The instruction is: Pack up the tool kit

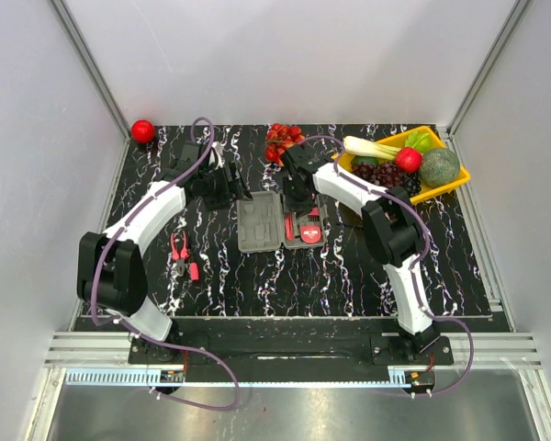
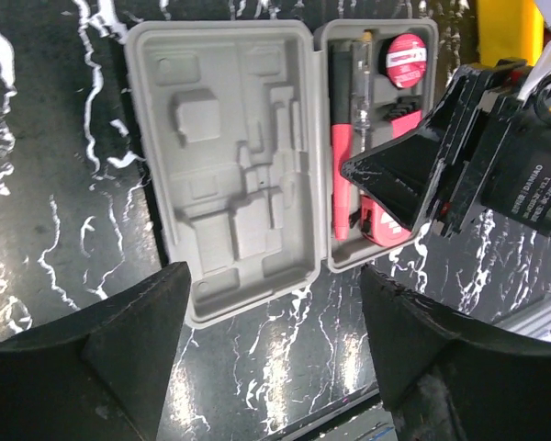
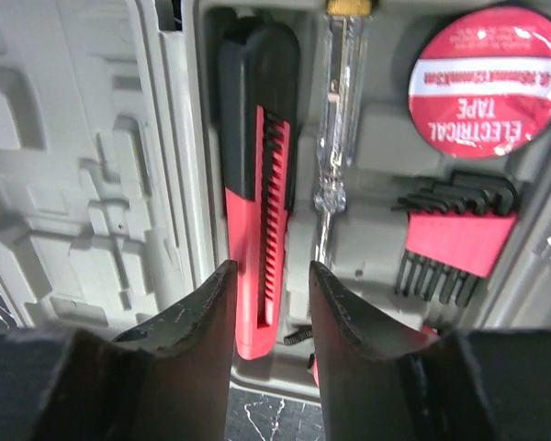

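Note:
The grey tool kit case lies open at mid-table, its left half empty. The right half holds a red-and-black knife, a clear-handled screwdriver, a round red tape and hex keys. My right gripper hovers low over that half. In its wrist view it is narrowly open, straddling the near end of the knife, which lies in its slot. Red-handled pliers lie on the table left of the case. My left gripper is wide open and empty, above the table beside the case.
A yellow tray of fruit and vegetables stands at the back right. A red ball-like fruit sits in the back left corner, and a cluster of small red fruit lies behind the case. White walls enclose the table.

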Controlling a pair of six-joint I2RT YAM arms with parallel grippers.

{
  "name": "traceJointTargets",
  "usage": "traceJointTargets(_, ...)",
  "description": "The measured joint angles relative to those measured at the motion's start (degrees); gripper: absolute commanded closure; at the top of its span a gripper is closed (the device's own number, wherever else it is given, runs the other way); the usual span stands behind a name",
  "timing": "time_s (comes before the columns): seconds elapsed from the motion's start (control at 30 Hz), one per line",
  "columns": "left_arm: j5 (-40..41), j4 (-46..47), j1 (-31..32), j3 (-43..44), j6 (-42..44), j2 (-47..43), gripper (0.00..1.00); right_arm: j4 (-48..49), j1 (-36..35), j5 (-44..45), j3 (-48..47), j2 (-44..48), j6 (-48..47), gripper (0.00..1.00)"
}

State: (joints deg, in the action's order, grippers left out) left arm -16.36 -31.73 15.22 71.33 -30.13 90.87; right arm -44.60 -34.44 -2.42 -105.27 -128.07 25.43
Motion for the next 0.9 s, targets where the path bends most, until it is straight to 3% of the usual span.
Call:
traceJointTargets(0.17, -4.2, 3.5, 0.66, 1.01, -1.64, 1.99, 0.41, 1.6, 0.0, 0.48, 4.37, 4.02, 0.63, 0.71)
traceJointTargets(0.33, -6.73, 7.8, 3.43, 6.1, -2.51, 7.98, 0.43, 4.74, 0.0, 0.94, 9.22, 7.69, 1.16, 0.74)
traceJointTargets(0.43, -6.97, 9.09, 6.12, 10.32, -2.73, 12.79, 0.51, 6.43, 0.0, 1.73, 11.5, 9.14, 1.55, 0.75)
traceJointTargets(0.67, -3.85, 8.85, 12.07, 19.87, -2.73, 24.76, 0.72, 9.05, 0.0, 2.97, 14.64, 10.38, 3.17, 0.76)
traceJointTargets(0.9, 0.83, 6.32, 14.05, 20.24, -2.91, 29.49, 0.78, 10.6, 0.0, 2.99, 16.22, 10.4, 4.66, 0.76)
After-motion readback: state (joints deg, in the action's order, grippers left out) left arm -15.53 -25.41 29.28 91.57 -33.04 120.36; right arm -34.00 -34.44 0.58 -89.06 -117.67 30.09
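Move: The utility knife in the filled tray lies about 13 cm to the left hand's right, 6 cm ahead and 12 cm below. From the knife, the tester pen is some 2 cm farther right, the electrical tape about 5 cm right and 5 cm farther out, and the empty kit half's middle 6 cm left and 2 cm nearer. The knife's middle is about 3 cm ahead of the opened right hand, 1 cm left and 2 cm below. The left hand heads for the utility knife, swinging about 14 cm right and some 5 cm forward over the empty kit half, then sinking to finish about 8 cm lower, fingers narrowing from wide to nearly shut and the hand turning some 10 degrees clockwise. The right hand eases 2 cm back and 2 cm right, lifts slightly and partly resinks, narrowing its empty fingers. ##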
